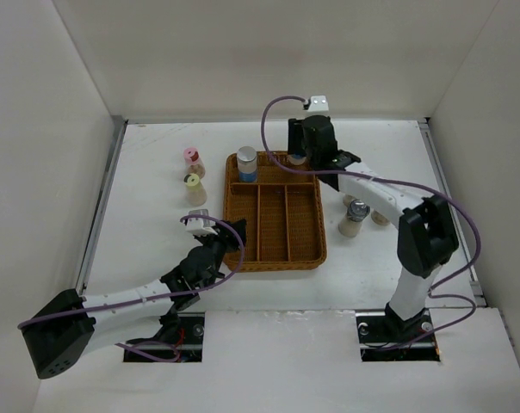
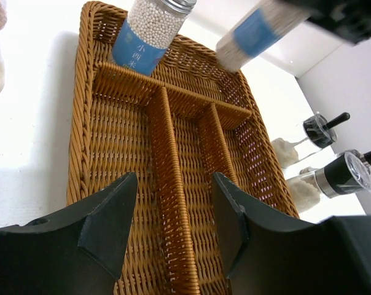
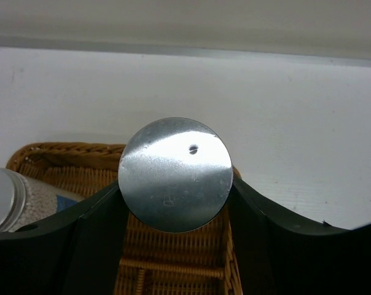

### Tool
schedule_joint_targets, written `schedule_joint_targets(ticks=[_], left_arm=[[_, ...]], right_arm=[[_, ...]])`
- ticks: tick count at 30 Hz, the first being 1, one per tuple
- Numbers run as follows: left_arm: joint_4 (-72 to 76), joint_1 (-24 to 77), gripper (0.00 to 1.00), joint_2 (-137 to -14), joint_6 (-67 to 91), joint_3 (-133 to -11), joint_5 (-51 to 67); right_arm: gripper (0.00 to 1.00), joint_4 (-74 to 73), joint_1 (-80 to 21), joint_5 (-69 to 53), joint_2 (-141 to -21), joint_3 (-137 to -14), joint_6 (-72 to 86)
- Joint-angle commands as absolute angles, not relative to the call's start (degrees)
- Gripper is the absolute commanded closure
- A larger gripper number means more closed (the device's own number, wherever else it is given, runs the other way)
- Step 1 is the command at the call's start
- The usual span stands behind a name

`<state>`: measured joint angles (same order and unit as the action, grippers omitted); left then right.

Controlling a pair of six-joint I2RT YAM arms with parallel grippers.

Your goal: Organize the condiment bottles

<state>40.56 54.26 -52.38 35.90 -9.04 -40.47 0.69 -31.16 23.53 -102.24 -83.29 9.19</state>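
The brown wicker tray point(image 1: 286, 249) lies mid-table. One grey-capped condiment bottle with a blue label point(image 1: 247, 163) point(image 2: 147, 34) stands in its back-left compartment. My right gripper point(image 1: 306, 153) point(image 3: 175, 184) is shut on the shiny round cap of a second blue-labelled bottle point(image 3: 175, 174) point(image 2: 254, 32), which hangs tilted over the tray's back-right corner. My left gripper point(image 1: 234, 234) point(image 2: 175, 184) is open over the tray's near-left part, with nothing between its fingers. Pink-capped point(image 1: 192, 159) and yellow-capped point(image 1: 193, 187) bottles stand left of the tray.
Beige bottles with shiny metal tops point(image 1: 355, 215) point(image 2: 336, 178) stand in a cluster on the table right of the tray, close to my right forearm. White walls enclose the table on the left, back and right.
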Motion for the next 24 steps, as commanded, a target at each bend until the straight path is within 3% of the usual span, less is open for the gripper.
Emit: schedule_joint_targets(ticks=[1,19,22,24], left_arm=[[42.8,54.0,0.5,-51.7,35.8,-11.1,-40.3],[43.0,53.9,0.5,-52.7,36.0,-11.3,-40.2],[43.0,53.9,0.5,-53.2,36.0,-11.4,-40.2],[43.0,53.9,0.5,-53.4,36.0,-11.5,-40.2]], right_arm=[[0.52,6.2,-31.9,24.1,-103.7,-88.0,9.1],[0.49,6.4,-32.2,24.0,-107.5,-81.8,13.8],[0.45,6.2,-32.2,24.0,-107.8,-81.6,13.6],[0.35,6.3,-32.0,24.0,-107.6,-81.5,13.9]])
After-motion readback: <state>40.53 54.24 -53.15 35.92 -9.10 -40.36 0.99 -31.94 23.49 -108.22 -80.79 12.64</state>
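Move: The right gripper still holds the bottle above the right end of the basket's rear compartment. Its spot on the floor there is about 15 cm below the hand, 1 cm left and level fore and aft. The placed bottle stands some 13 cm to the hand's left, level fore and aft, its middle 11 cm lower. The cross divider runs 5 cm back and 12 cm below. From the left gripper that spot is roughly 21 cm ahead, 15 cm right, 8 cm lower. Lower the right gripper about 7 cm, almost straight down, into the right end of the rear compartment beside the placed bottle. Drop quickly for the first 5 cm, pause, then ease down the last bit. Tip the fingers down some 7 degrees as you go, and keep the grip on the bottle. ##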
